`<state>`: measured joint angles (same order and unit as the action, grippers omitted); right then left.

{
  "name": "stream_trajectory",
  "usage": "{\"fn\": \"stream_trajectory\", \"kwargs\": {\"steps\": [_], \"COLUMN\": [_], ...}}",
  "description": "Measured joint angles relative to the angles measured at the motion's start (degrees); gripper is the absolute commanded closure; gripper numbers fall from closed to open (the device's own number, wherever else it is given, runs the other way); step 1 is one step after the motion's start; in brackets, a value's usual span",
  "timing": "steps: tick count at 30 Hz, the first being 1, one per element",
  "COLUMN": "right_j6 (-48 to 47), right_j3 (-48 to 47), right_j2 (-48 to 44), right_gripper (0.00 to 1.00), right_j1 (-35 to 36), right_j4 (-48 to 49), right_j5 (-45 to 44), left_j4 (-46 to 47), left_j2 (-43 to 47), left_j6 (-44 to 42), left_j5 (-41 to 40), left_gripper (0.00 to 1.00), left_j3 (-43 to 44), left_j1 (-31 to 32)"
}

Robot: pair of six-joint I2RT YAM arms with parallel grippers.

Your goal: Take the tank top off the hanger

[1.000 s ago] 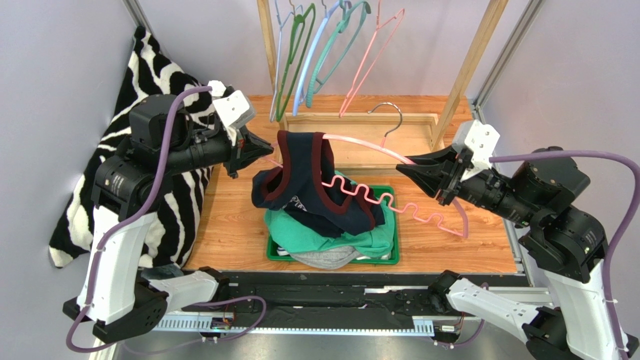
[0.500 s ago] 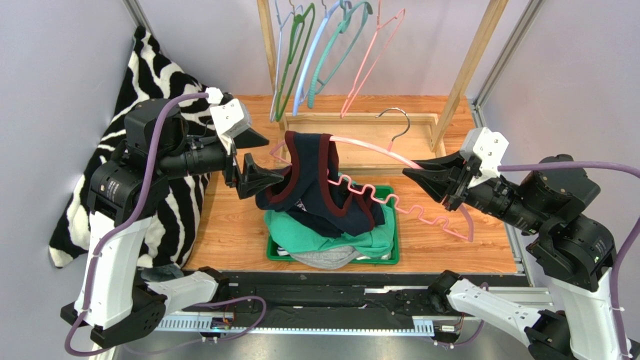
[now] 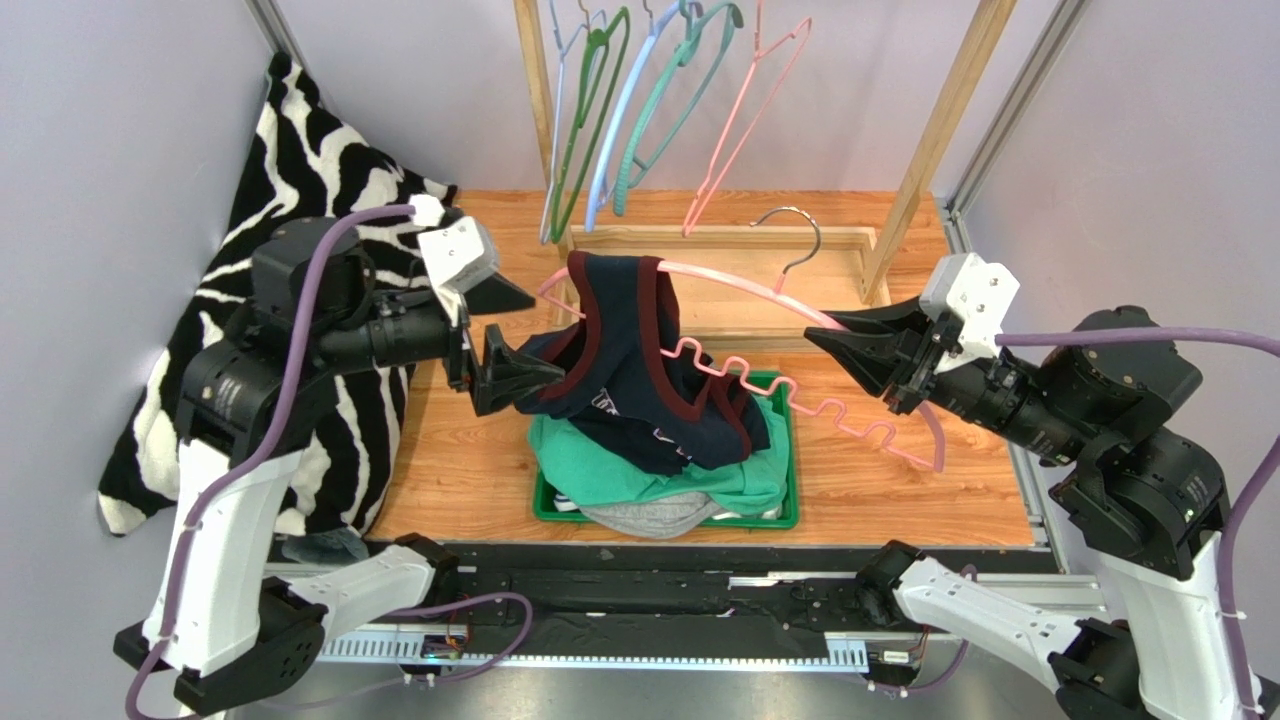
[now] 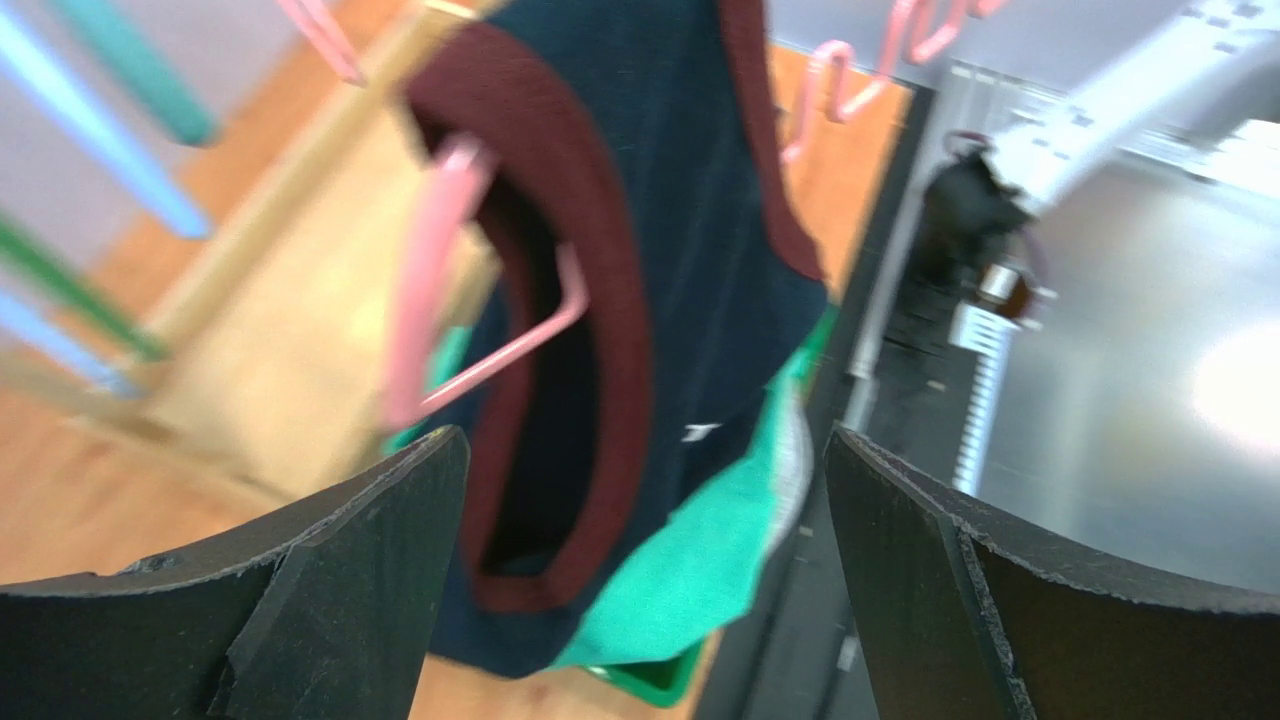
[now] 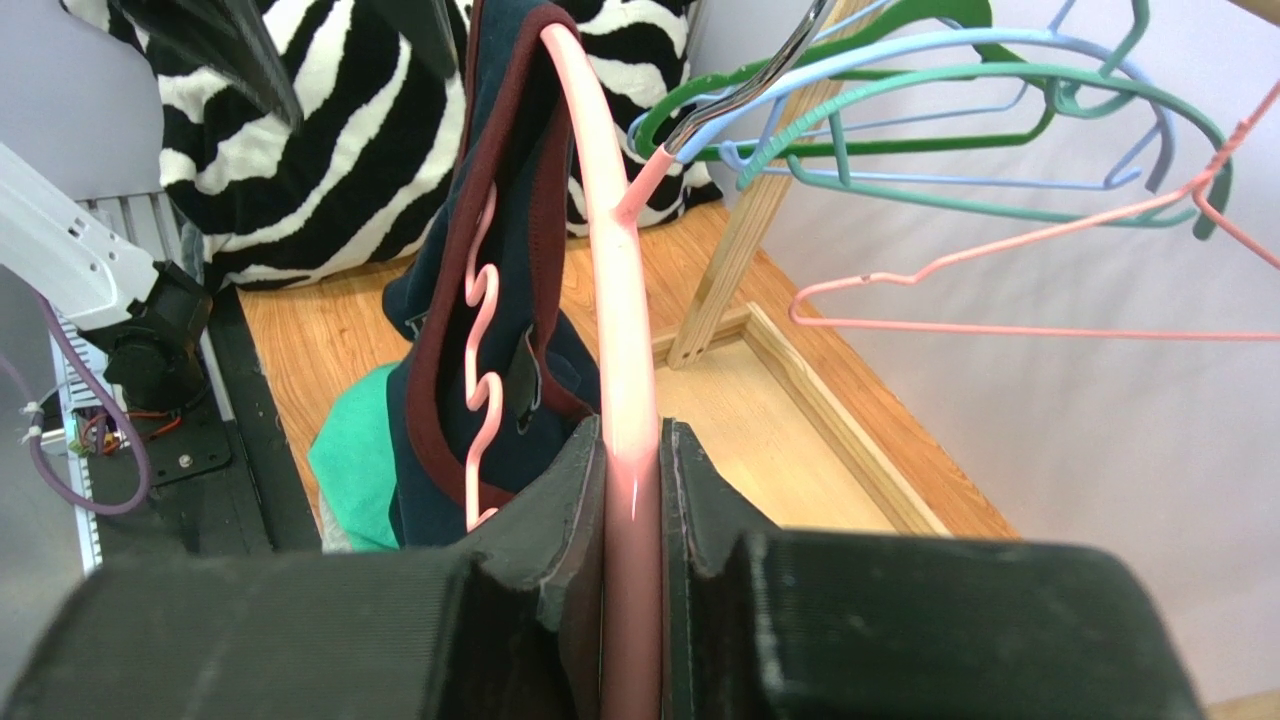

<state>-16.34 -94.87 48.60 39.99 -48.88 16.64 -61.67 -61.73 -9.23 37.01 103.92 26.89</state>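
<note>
A navy tank top (image 3: pixel 631 368) with maroon trim hangs over the left arm of a pink hanger (image 3: pixel 736 293), its lower part resting on the clothes pile. My right gripper (image 3: pixel 824 333) is shut on the hanger's right arm; in the right wrist view the pink bar (image 5: pixel 601 225) runs between the pressed jaws of that gripper (image 5: pixel 631 480), with the tank top (image 5: pixel 451 300) beyond. My left gripper (image 3: pixel 529 333) stands wide open just left of the tank top, holding nothing. In the left wrist view the tank top (image 4: pixel 676 255) and the hanger's end (image 4: pixel 421 285) lie ahead of this gripper (image 4: pixel 646 570).
A green bin (image 3: pixel 792 503) under the hanger holds a green garment (image 3: pixel 706 480) and a grey one. A zebra-print cushion (image 3: pixel 316 150) leans at the left. Several coloured hangers (image 3: pixel 646 90) hang from a wooden rack (image 3: pixel 939 135) at the back.
My left gripper opened from shut and let go at the hanger's left end, its fingers now spread beside the tank top. The right gripper lifted the hanger slightly.
</note>
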Motion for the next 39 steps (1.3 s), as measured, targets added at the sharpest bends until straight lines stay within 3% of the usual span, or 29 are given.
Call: {"fn": "stream_trajectory", "kwargs": {"steps": [6,14,17,18,21,25,26,39], "right_j6": [-0.07,-0.07,-0.04,-0.04,0.00,0.02,0.04,0.39], "right_j3": [0.00,0.00,0.02,0.02,0.33,0.66,0.98,3.34], "right_j2": [2.82,4.39,4.13,4.02,3.45,2.62,2.29,0.35], "right_gripper": [1.00,1.00,1.00,1.00,1.00,1.00,1.00,1.00], "right_j1": [0.00,-0.07,-0.07,-0.07,-0.04,-0.04,-0.04,-0.04], "right_j4": [2.05,2.82,2.93,2.99,3.37,3.78,4.02,4.79], "right_j5": [1.03,0.96,0.96,0.96,1.07,1.44,1.46,1.51], "left_j4": [0.37,1.84,2.62,3.02,3.96,4.35,4.57,2.97], "left_j2": [-4.09,-8.72,-9.55,-9.77,-9.99,-10.51,-10.64,-9.49], "left_j6": [2.62,7.02,8.35,8.72,9.68,10.29,10.40,8.61], "left_j5": [8.04,10.54,10.51,10.49,10.38,9.64,9.44,5.70], "left_gripper": [0.05,0.24,0.41,0.53,0.74,0.89,1.00,1.00], "left_j3": [-3.08,-3.15,-2.36,-2.08,-1.44,-0.22,-0.09,1.18], "left_j1": [0.00,0.00,0.00,0.00,0.00,0.00,0.00,-0.33]}}
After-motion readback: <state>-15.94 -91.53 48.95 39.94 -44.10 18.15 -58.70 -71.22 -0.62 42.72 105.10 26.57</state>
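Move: From the open left hand, the tank top's near armhole trim lies about 4 cm ahead, 4 cm to the right and 2 cm lower. The pink hanger's bare end is some 4 cm ahead and 1 cm right at about hand height; the strap over the hanger is roughly 7 cm ahead and 7 cm right. From the right hand, which already grips the hanger, that trim is about 24 cm left, 2 cm ahead and slightly lower. Left hand reaches about 5 cm right and forward, dipping, shuts on the maroon trim; right still holds the hanger. ##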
